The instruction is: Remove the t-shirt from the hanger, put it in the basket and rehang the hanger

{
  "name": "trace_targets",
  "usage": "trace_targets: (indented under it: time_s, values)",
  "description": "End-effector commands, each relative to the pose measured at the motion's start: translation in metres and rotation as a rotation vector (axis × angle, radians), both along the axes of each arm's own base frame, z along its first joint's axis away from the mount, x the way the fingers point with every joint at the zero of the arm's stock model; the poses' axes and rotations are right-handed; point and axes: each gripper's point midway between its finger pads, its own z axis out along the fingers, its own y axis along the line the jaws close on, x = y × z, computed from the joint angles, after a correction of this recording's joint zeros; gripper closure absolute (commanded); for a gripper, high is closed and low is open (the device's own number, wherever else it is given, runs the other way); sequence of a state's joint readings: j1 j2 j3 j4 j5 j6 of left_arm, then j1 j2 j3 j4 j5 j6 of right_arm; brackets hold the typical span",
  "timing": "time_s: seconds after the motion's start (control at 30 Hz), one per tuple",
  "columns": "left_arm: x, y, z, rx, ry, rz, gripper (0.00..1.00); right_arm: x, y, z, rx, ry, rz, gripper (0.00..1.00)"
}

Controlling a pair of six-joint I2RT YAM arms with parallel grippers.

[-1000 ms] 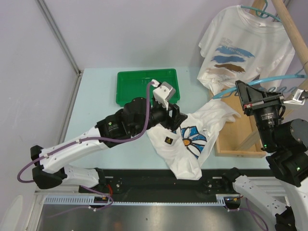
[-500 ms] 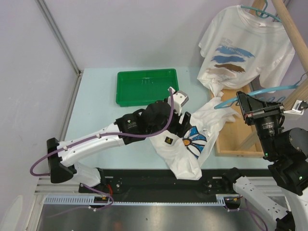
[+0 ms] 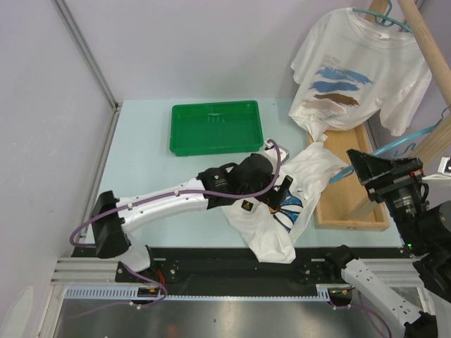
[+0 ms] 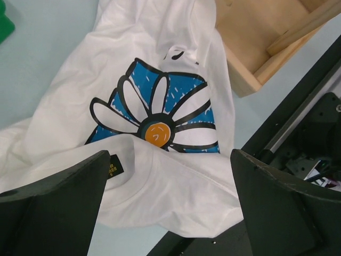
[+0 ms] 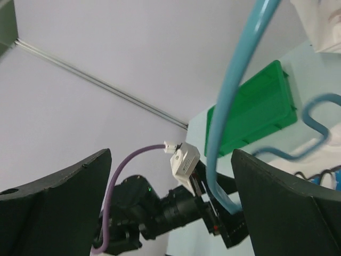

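A white t-shirt (image 3: 259, 227) with a blue flower print lies crumpled on the table, off the hanger; it fills the left wrist view (image 4: 160, 80). My left gripper (image 3: 284, 191) hovers open just above it, jaws straddling the collar (image 4: 170, 178). The light blue hanger (image 3: 402, 143) is bare and in the air at the right. It passes between the wide-apart jaws of my right gripper (image 3: 361, 166), its lower end against one finger (image 5: 224, 106). The right gripper (image 5: 170, 181) is open.
A second white t-shirt (image 3: 356, 63) hangs on another blue hanger from the wooden rack (image 3: 423, 42) at the back right. The rack's wooden base box (image 3: 349, 201) sits beside the flower shirt. A green tray (image 3: 215, 127) stands at the back. A black rail (image 3: 211, 257) runs along the front edge.
My left arm has stretched right and come down over the flower shirt. My right gripper and the hanger have shifted right and a little lower.
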State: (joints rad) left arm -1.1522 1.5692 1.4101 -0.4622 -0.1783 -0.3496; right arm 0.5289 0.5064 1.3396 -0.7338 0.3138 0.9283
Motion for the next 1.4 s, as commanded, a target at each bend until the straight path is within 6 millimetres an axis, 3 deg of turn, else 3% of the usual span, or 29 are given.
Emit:
trace_targets:
  time_s: [0.0,0.1,0.13,0.17,0.33,0.43,0.6,0.7,0.87,0.9,0.93,0.97,1.0,1.1,1.13,1.2,1.23,1.37]
  values:
    - [0.007,-0.013,-0.015,0.02,0.01,-0.006,0.0,-0.036,-0.02,-0.007,-0.133,-0.01,0.013,0.0]
    - [0.012,-0.028,-0.023,0.006,-0.009,-0.032,0.0,-0.054,-0.032,-0.005,-0.188,-0.032,0.009,0.0]
    - [0.015,-0.034,-0.041,0.044,-0.006,-0.039,0.0,-0.058,-0.034,-0.005,-0.201,-0.039,0.012,0.0]
    - [0.019,-0.04,-0.039,0.041,-0.019,-0.041,0.0,-0.065,-0.037,-0.003,-0.223,-0.053,0.016,0.01]
    - [0.039,-0.067,-0.104,0.201,-0.002,-0.053,0.0,-0.087,-0.052,0.0,-0.194,-0.092,0.012,0.0]
    - [0.037,-0.079,-0.129,0.227,0.036,-0.09,0.01,-0.096,-0.059,-0.003,-0.179,-0.099,0.002,0.0]
    - [0.038,-0.08,-0.157,0.264,0.075,-0.093,0.05,-0.1,-0.059,-0.007,-0.156,-0.095,0.016,0.0]
    - [0.032,-0.079,-0.17,0.266,0.121,-0.114,0.18,-0.1,-0.057,-0.007,-0.152,-0.092,0.023,0.0]
    - [0.025,-0.074,-0.184,0.257,0.177,-0.143,0.6,-0.097,-0.057,-0.012,-0.156,-0.075,0.017,0.0]
    - [0.03,-0.071,-0.178,0.24,0.177,-0.135,0.68,-0.096,-0.056,-0.013,-0.158,-0.074,0.017,0.0]
    - [0.027,-0.072,-0.175,0.218,0.196,-0.155,0.86,-0.096,-0.056,-0.014,-0.157,-0.071,0.019,0.0]
    - [0.03,-0.07,-0.17,0.207,0.196,-0.151,0.94,-0.096,-0.056,-0.014,-0.157,-0.071,0.019,0.0]
    - [0.041,-0.064,-0.163,0.194,0.192,-0.129,1.0,-0.096,-0.055,-0.014,-0.159,-0.068,0.021,0.0]
    - [0.07,-0.05,-0.12,0.154,0.114,-0.081,1.0,-0.096,-0.059,-0.021,-0.165,-0.046,0.007,0.0]
    - [0.083,-0.045,-0.088,0.128,0.043,-0.059,1.0,-0.096,-0.061,-0.022,-0.164,-0.041,-0.005,0.0]
    - [0.102,-0.035,-0.049,0.089,-0.036,-0.032,1.0,-0.096,-0.064,-0.026,-0.168,-0.029,-0.014,0.0]
    - [0.113,-0.029,-0.012,0.051,-0.115,-0.014,1.0,-0.096,-0.066,-0.027,-0.168,-0.026,-0.022,0.0]
    - [0.152,0.005,0.089,-0.06,-0.309,0.115,1.0,-0.094,-0.069,-0.031,-0.162,-0.01,-0.035,0.0]
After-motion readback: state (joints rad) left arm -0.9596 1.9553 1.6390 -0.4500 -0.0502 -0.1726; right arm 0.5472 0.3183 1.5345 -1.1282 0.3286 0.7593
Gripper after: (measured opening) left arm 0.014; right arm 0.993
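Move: The flower print on the t-shirt spread on the table lies about 2 cm ahead of my open left hand, 6 cm to its right and 20 cm below. From that hand, at about the same depth, the wooden box is some 13 cm ahead and 28 cm to the right, and the green bin about 31 cm ahead and 17 cm to the left. From my right hand, the print is roughly 8 cm ahead, 12 cm to the left and 44 cm below. I drop my left hand about 19 cm onto the flower print, drifting right and tilting the fingers some 20 degrees steeper, then close them on the cloth. Keeping the pinch, I lift about 11 cm while swinging forward and a little left. My right hand, already open, backs away from the hanger about 10 cm and to the right. ##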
